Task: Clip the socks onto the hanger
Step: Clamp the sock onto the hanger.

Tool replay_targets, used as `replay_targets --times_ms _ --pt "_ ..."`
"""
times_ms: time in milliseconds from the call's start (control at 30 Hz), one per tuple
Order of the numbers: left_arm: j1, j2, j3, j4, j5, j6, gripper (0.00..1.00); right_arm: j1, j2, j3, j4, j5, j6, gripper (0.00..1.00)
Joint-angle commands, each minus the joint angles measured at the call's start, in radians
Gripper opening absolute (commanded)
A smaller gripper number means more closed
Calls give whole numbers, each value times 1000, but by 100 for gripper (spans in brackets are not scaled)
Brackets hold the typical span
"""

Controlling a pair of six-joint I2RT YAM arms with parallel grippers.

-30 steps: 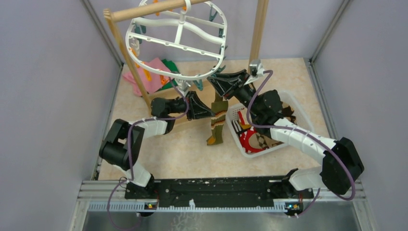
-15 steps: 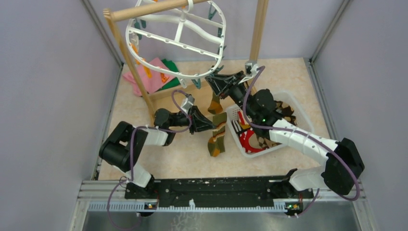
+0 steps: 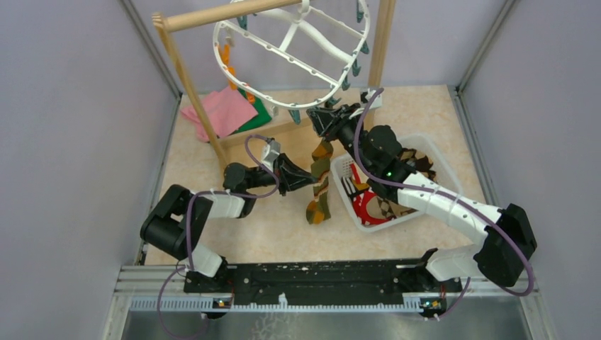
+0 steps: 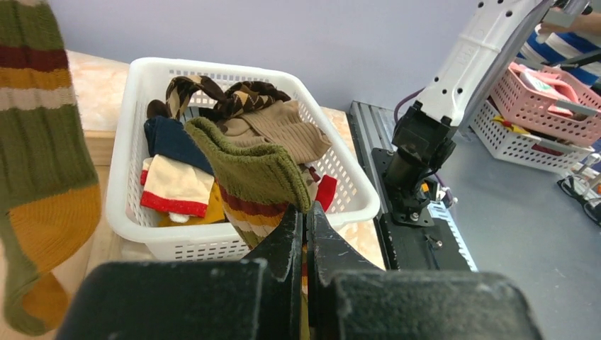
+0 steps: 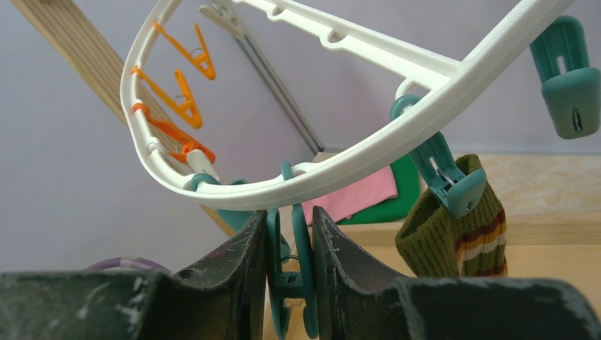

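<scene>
The white oval hanger (image 3: pixel 249 91) hangs tilted from the wooden pole, with teal and orange clips round its ring (image 5: pixel 368 163). My right gripper (image 3: pixel 323 120) (image 5: pixel 289 214) is shut on a teal clip (image 5: pixel 301 248) under the ring's near edge. Beside it, another teal clip (image 5: pixel 453 185) holds the cuff of an olive striped sock (image 5: pixel 453 237) (image 4: pixel 42 156). My left gripper (image 3: pixel 310 179) (image 4: pixel 305 212) is shut on a second olive striped sock (image 4: pixel 259 173). In the top view both socks (image 3: pixel 320 195) hang close together between the grippers.
A white slotted basket (image 3: pixel 441 161) (image 4: pixel 126 134) right of the socks holds several more socks. Pink and green cloths (image 3: pixel 225 110) lie at the back left. The wooden rack (image 3: pixel 190 83) stands behind, and grey walls close in on the sides.
The hanger has swung to the right and tilted more steeply. My right gripper has moved slightly down with the clip. My left gripper has moved down slightly with its sock.
</scene>
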Motion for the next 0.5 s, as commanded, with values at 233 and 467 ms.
replay_targets --times_ms 233,467 --pt "4 -123 -1 254 -84 22 0 0 -18 -12 -9 27 37 0" --pt "-217 -542 66 -790 -491 733 0 1 -14 -19 0 27 37 0"
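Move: The open clip held in the right fingers on the hanger's near rim is the goal: about 10 cm ahead of the left hand and 15 cm above it, hardly 1 cm to its left. That clip sits right at the right hand's fingertips. The already hung sock dangles about 11 cm ahead of the left hand, 3 cm to its right and 4 cm higher; the sock basket lies roughly 25 cm right, 8 cm ahead and 20 cm below. Raise the left gripper about 7 cm towards the clip's level, gently at first and then fast, keeping the sock's cuff pinched in the shut fingers; ease back some 2 cm towards the end as the wrist rolls about 15 degrees, front side up, and swings the fingertips slightly counter-clockwise. Hold the right gripper still, keeping its squeeze on the clip at the rim. ##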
